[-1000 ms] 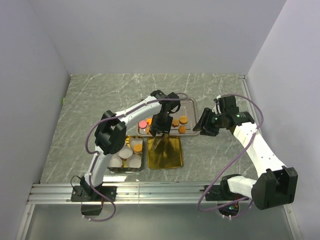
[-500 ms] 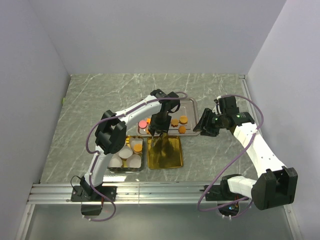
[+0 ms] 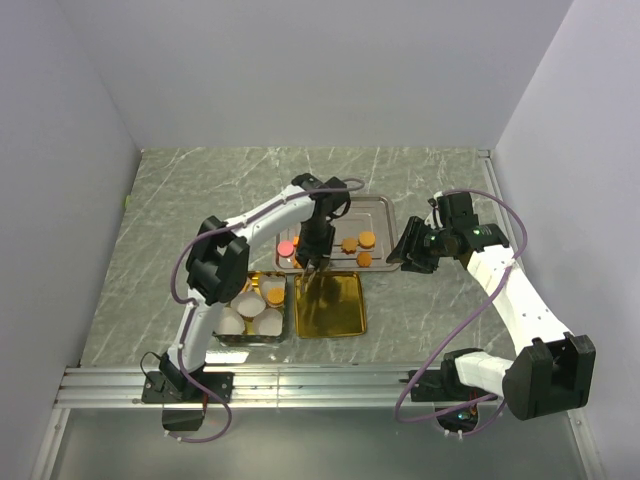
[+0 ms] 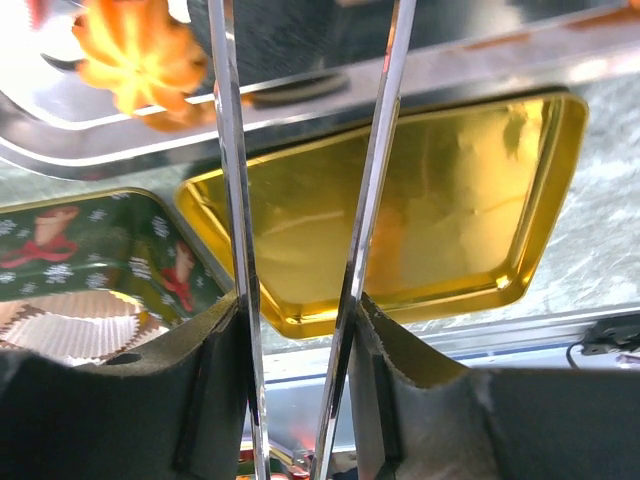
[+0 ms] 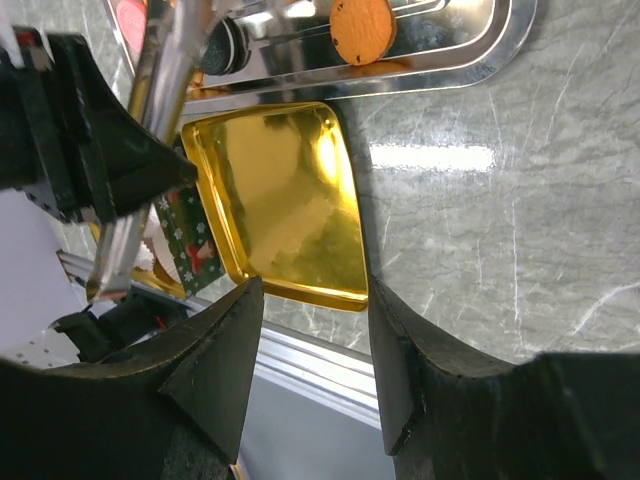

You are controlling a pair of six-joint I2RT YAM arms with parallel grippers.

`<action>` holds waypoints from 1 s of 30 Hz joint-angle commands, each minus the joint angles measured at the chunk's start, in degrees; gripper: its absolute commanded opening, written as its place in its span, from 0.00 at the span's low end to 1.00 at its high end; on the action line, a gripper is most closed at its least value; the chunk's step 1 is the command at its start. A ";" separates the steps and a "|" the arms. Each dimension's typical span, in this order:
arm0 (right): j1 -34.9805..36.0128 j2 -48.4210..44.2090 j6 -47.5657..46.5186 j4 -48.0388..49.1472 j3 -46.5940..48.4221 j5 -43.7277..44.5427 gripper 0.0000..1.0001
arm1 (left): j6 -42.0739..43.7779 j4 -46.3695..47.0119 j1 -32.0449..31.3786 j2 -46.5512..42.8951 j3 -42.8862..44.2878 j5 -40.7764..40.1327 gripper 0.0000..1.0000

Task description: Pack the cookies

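Orange cookies (image 3: 366, 240) and a pink-red one (image 3: 286, 246) lie on the silver tray (image 3: 382, 212). My left gripper (image 3: 316, 245) hangs over the tray's near-left part, shut on metal tongs (image 4: 228, 150). In the left wrist view the two tong blades run up between the fingers (image 4: 215, 380), with a gap between them and nothing in it. An orange flower cookie (image 4: 135, 50) lies just left of the blades. My right gripper (image 3: 405, 255) stands open and empty to the right of the tray. In the right wrist view an orange disc (image 5: 362, 28) and a black cookie (image 5: 228, 45) show on the tray.
A gold tin lid (image 3: 345, 322) lies just in front of the silver tray. Left of it is a green Christmas-patterned tin (image 4: 100, 240) holding white paper cups (image 3: 232, 322), some with orange cookies (image 3: 273, 296) in them. A metal rail (image 3: 320, 385) runs along the table's near edge.
My left gripper has drawn back from over the gold lid toward the silver tray, and the tong blades have been squeezed closer together. The right arm has not moved.
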 commanded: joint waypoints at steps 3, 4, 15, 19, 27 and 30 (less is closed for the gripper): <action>-0.49 -0.34 -0.71 -0.80 3.62 -0.37 0.54 | -0.01 0.23 2.99 -6.64 2.95 1.46 0.39; -0.49 -0.42 -0.71 -0.80 3.97 -0.38 0.54 | -0.10 0.23 3.69 -7.43 3.04 1.46 0.39; -0.40 -0.16 -0.36 -1.32 5.29 -1.52 0.54 | -0.80 -1.17 5.80 -19.29 -1.52 0.77 0.40; -0.40 -0.77 -0.01 -1.15 4.68 -1.69 0.54 | -2.21 -0.74 5.72 -27.28 -11.69 0.23 0.40; -0.31 -1.39 1.31 1.22 0.55 -2.31 0.54 | -8.36 -0.65 5.28 -49.95 -33.16 -0.03 0.41; 0.04 -1.13 1.75 2.19 -0.50 -2.48 0.54 | -11.17 -1.70 5.19 -56.90 -38.70 0.50 0.42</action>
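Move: The tongs in the left hand already close on the green cookie, about 8 cm ahead of and 2 cm right of the hand. The box of paper cups is centred some 16 cm left of this hand, 8 cm back and 6 cm below. The black cookie lies about 5 cm ahead; the empty gold tray's middle is 7 cm back and 4 cm right. From the right hand, the box is roughly 37 cm left, 7 cm back and 14 cm down. Upward first, with a slight drift forward and left, the left hand lifts about 11 cm from the metal tray. It then swings level, back and left, some 14 cm back and 9 cm left, towards the box of paper cups, turning about 10 degrees counter-clockwise. Its fingers keep their squeeze on the tongs, which carry the green cookie between their tips. ##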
